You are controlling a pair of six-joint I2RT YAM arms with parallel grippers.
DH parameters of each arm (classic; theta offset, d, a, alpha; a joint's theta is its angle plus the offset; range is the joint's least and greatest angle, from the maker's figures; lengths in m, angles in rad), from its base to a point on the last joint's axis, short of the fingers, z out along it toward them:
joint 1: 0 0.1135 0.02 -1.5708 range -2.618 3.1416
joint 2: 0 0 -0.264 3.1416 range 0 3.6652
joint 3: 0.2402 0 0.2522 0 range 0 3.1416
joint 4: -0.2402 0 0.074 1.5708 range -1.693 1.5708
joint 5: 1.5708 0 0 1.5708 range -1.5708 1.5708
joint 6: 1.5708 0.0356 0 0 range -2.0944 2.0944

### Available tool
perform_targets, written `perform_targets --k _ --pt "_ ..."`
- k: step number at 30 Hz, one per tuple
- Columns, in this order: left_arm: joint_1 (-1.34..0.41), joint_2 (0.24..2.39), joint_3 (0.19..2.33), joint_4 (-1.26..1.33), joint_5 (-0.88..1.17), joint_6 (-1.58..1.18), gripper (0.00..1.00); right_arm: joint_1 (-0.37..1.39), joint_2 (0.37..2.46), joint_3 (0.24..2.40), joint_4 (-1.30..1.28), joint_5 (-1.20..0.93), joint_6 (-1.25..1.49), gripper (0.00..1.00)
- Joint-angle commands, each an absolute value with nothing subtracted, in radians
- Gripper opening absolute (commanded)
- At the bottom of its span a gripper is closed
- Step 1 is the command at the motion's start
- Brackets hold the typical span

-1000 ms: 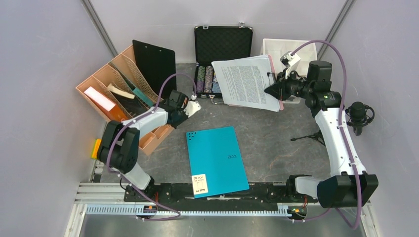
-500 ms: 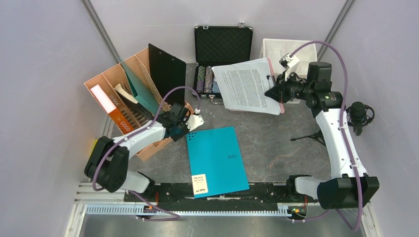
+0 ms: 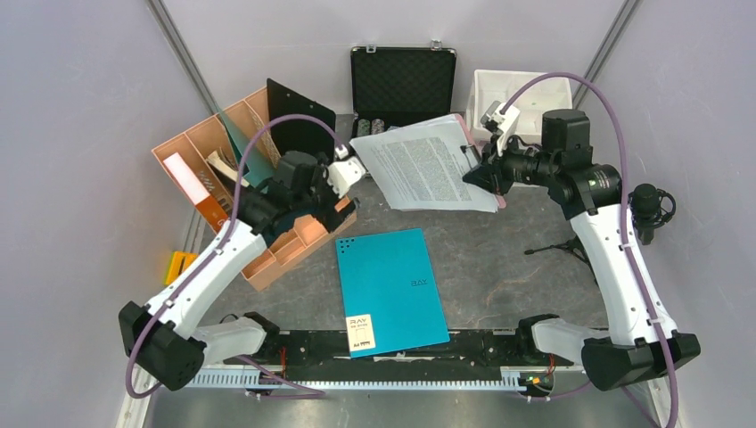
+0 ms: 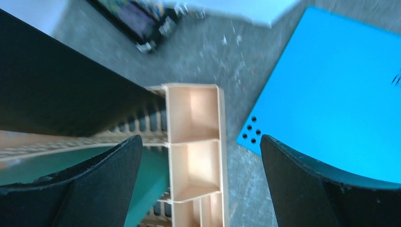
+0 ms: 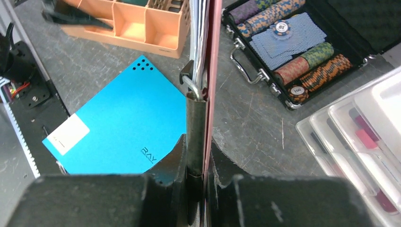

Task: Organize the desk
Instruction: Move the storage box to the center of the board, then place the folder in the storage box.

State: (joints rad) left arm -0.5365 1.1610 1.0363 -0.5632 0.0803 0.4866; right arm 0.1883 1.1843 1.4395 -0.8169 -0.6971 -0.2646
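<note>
The desk (image 3: 499, 259) is dark mottled grey. My left gripper (image 3: 343, 174) hangs open and empty above the orange file organizer (image 3: 285, 241); in the left wrist view the gripper (image 4: 199, 142) straddles the organizer's small front compartments (image 4: 194, 113). The organizer holds a black clipboard (image 3: 301, 116) and a teal folder (image 3: 236, 147). My right gripper (image 3: 477, 174) is shut on the clip end of a pink clipboard with printed pages (image 3: 414, 165), held in the air over the desk's back; the board (image 5: 213, 56) shows edge-on above that gripper (image 5: 201, 142). A blue folder (image 3: 390, 290) lies flat near the front.
An open black case of poker chips (image 3: 401, 85) stands at the back, with a clear bin (image 3: 526, 89) to its right. A microphone on a small stand (image 3: 646, 209) is at the right wall. A small orange item (image 3: 181, 266) lies at the left edge.
My left gripper has opened, risen and moved back over the organizer, which shifted right with the black clipboard now more upright. My right gripper carried the pink clipboard leftward.
</note>
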Motion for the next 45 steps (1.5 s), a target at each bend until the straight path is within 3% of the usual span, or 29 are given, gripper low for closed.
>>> perform_targets --k 1,9,35,45 --pt "-0.542 1.16 1.253 -0.671 0.165 0.414 1.0 0.237 1.148 1.505 -0.842 -0.731 -0.339 0.0" --pt "-0.541 1.195 1.51 -0.791 0.234 0.394 1.0 0.332 1.173 1.569 -0.845 -0.719 -0.352 0.0" --pt "-0.543 1.24 1.656 -0.842 0.444 0.477 1.0 0.52 1.238 1.469 -0.774 -0.737 -0.398 0.0" --pt "-0.547 1.301 1.669 -0.91 0.638 0.531 1.0 0.556 1.21 1.461 -0.801 -0.747 -0.438 0.0"
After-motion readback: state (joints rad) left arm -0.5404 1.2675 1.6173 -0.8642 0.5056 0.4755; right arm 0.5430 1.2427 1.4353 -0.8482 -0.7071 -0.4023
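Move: The clipboard with the papers hangs from the right gripper by its clip end; its middle lies about 19 cm to the left gripper's right, 3 cm ahead and 10 cm above. The file rack is some 19 cm left of the left gripper, 4 cm ahead and 12 cm lower, the blue folder about 13 cm right, 14 cm back and 20 cm below. For the right gripper, make for the left one: roughly 30 cm left, 1 cm ahead, 13 cm below. Raise the wide-open left gripper about 16 cm from beside the file rack, quickly at first, then ease it right and slightly back to the clipboard's edge, turning it clockwise, fingers still open. Meanwhile keep the right grip on the clip end and carry the clipboard some 9 cm left and 6 cm back towards the left gripper, swinging it about 25 degrees counter-clockwise. ##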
